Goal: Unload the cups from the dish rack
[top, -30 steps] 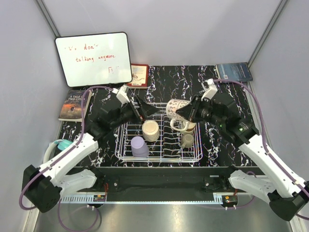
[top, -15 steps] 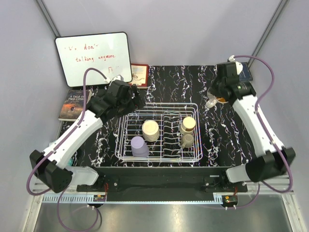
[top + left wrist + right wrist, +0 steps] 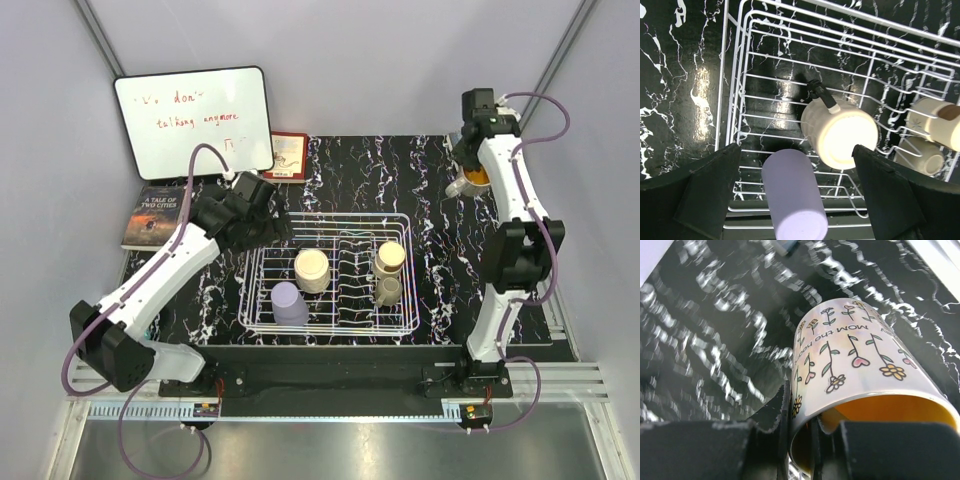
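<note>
The white wire dish rack [image 3: 331, 215] sits mid-table. In it stand a lavender cup [image 3: 289, 303], a cream cup [image 3: 312, 269], a tan cup [image 3: 389, 257] and a small olive-grey cup [image 3: 388, 292]. My left gripper [image 3: 262, 218] hovers open above the rack's back left corner. In the left wrist view its open gripper [image 3: 796, 149] frames the lavender cup [image 3: 794, 197], with the cream cup [image 3: 842, 134] just beyond on the rack [image 3: 737, 85]. My right gripper [image 3: 468, 168] is at the far right back, shut on the rim of a flowered mug [image 3: 855, 365], one finger inside and one outside.
A whiteboard [image 3: 193, 122] leans at the back left. A book [image 3: 150, 216] lies left of the rack and a red-bordered card [image 3: 288, 156] behind it. The right arm stretches upright along the table's right side.
The right arm has carried the flowered mug from over the rack to the far right back of the table. The left arm has pulled back toward the rack's back left corner.
</note>
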Controlling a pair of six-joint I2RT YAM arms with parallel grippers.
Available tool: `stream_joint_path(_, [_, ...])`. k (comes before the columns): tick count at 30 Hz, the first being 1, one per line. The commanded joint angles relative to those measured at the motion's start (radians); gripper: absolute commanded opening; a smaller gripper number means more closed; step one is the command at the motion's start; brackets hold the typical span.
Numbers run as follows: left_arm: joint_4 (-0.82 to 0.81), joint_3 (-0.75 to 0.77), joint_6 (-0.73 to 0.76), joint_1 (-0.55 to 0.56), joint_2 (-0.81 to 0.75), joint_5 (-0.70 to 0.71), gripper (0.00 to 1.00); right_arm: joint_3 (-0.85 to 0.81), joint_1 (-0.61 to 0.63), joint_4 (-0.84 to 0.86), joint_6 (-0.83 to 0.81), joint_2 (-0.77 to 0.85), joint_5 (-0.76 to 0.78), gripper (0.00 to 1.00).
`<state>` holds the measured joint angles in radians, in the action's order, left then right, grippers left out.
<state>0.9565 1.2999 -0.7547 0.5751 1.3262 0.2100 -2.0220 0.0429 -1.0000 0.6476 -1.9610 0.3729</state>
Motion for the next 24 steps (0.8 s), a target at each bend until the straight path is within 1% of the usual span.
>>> stream_joint_path(1, [0.005, -0.011, 0.049, -0.009, 0.031, -0.008, 0.99, -0.121, -0.106, -0.068, 0.07, -0.064, 0.0, 0.0])
stream_joint_path(2, [0.005, -0.011, 0.052, -0.009, 0.039, -0.008, 0.99, -0.126, -0.133, -0.069, 0.079, -0.09, -0.029, 0.0])
stream_joint_path(4, [-0.001, -0.013, 0.055, -0.009, 0.048, -0.008, 0.99, -0.13, -0.144, -0.069, 0.083, -0.11, -0.032, 0.0])
stream_joint_path(10, [-0.016, -0.033, 0.052, -0.011, 0.068, -0.018, 0.99, -0.19, -0.159, -0.065, 0.037, -0.223, 0.001, 0.0])
stream_joint_path(16, [-0.033, -0.065, 0.038, -0.009, 0.071, -0.035, 0.99, -0.297, -0.173, -0.06, -0.006, -0.323, 0.029, 0.0])
stream_joint_path(24, [-0.033, -0.065, 0.035, -0.009, 0.074, -0.041, 0.99, -0.288, -0.227, -0.065, 0.011, -0.381, -0.023, 0.0])
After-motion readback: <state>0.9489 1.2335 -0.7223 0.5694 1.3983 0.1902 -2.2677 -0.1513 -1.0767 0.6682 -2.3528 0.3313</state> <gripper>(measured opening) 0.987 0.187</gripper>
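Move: The right hand holds the flowered mug; the bare table spot it is bound for lies about 11 cm right, 4 cm ahead and some 20 cm below. The blue book is about 19 cm ahead and 11 cm right of the hand; the tan cup, 17 cm back and 19 cm left. From the open left hand, the purple cup is about 11 cm back, 1 cm right and 12 cm down; the cream mug, 7 cm right, 1 cm back. Keep the right fingers shut on the flowered mug's rim and sweep it right while sinking, then carry on mostly down with a little forward, about 11 cm down and 9 cm right in all, tipping the fingers some 10 degrees further down and turning slightly clockwise. Meanwhile lower the open left gripper about 4 cm over the rack, touching nothing. ##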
